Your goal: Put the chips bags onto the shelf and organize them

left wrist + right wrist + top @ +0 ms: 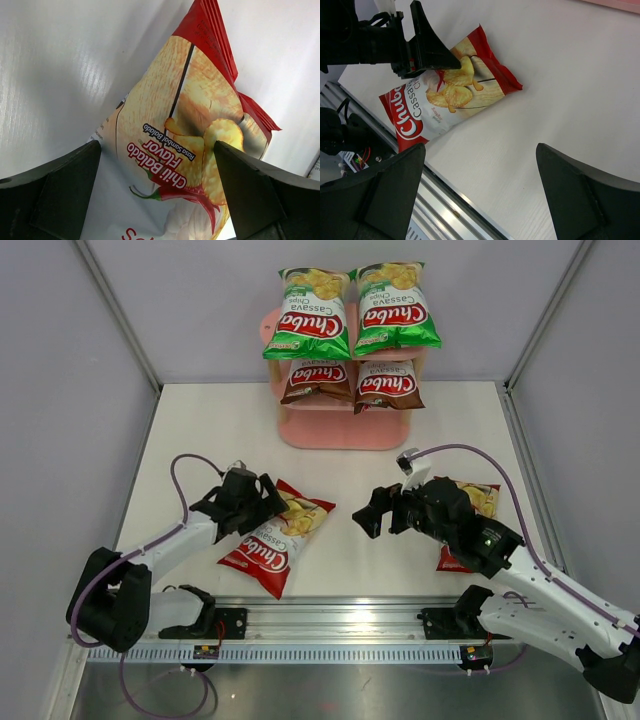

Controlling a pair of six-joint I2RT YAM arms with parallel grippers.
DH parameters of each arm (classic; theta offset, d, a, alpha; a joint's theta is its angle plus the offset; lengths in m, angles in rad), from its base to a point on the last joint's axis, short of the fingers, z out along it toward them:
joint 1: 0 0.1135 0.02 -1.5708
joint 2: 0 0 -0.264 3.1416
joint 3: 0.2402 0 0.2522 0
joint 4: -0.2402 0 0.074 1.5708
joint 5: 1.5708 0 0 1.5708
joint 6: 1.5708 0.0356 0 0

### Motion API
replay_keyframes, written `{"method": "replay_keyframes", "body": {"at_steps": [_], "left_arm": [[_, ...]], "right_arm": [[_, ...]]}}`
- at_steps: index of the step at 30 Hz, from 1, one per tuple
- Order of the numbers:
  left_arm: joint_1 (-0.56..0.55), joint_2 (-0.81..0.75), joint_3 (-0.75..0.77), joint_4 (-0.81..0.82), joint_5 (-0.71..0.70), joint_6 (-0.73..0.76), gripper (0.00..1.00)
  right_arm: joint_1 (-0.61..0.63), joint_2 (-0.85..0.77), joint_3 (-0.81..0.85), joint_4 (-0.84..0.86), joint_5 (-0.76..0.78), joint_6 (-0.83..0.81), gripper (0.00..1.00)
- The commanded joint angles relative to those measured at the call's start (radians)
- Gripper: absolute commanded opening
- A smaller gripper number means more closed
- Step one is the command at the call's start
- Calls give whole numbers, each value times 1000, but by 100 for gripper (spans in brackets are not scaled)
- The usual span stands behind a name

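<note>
Two green chips bags (308, 312) (397, 306) lean on the top tier of the pink shelf (330, 430), with two brown bags (318, 380) (388, 385) on the tier below. One red bag (275, 540) lies flat on the table at the left. My left gripper (270, 502) hovers open over its upper end, the bag (175, 140) showing between the spread fingers (60, 195). A second red bag (482, 498) lies partly hidden under my right arm. My right gripper (368, 515) stands open above bare table, holding nothing. The right wrist view shows the left red bag (445, 100).
Grey walls close in the table on the left, back and right. A metal rail (330, 625) carrying both arm bases runs along the near edge, also seen in the right wrist view (445, 210). The shelf's bottom tier shows bare pink board.
</note>
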Motion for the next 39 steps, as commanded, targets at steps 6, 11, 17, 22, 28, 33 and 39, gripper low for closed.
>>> {"method": "replay_keyframes", "body": {"at_steps": [6, 11, 17, 22, 28, 33, 39], "left_arm": [[-11, -169, 85, -91, -84, 181, 99], [-12, -356, 81, -231, -217, 191, 99], [-3, -466, 39, -301, -187, 212, 99], [-5, -415, -20, -236, 140, 329, 99], [-5, -314, -53, -225, 102, 293, 99], [-55, -280, -82, -174, 118, 274, 99], [-129, -323, -163, -87, 156, 195, 99]], "right_arm": [[-18, -10, 66, -42, 94, 23, 100], [-24, 1, 58, -45, 88, 29, 99], [-26, -21, 66, -86, 56, 26, 99], [-26, -77, 94, -173, -104, -51, 100], [-26, -185, 84, -181, -332, -102, 99], [-26, -219, 60, -158, -400, -97, 100], [-26, -180, 45, -123, -399, -82, 99]]}}
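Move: The red chips bag lies slantwise under the wide-open left fingers, which are on its upper half. The bag's middle is some 6 cm back, 2 cm to the right and 3 cm below that hand. The table's near edge is about 22 cm straight back, 5 cm lower; the pink shelf's middle stands roughly 24 cm ahead, 18 cm right and 15 cm higher. From the right hand the bag's middle is about 21 cm left, 1 cm back and 20 cm below. Lift the open left gripper off the bag's upper half by about 9 cm, swinging a little left, then draw it back and lower it over the bag's middle, 7 cm nearer the base, turning some 20 degrees clockwise and easing right at the end against the bag. Keep the right gripper open and empty, pulling it back and up. ##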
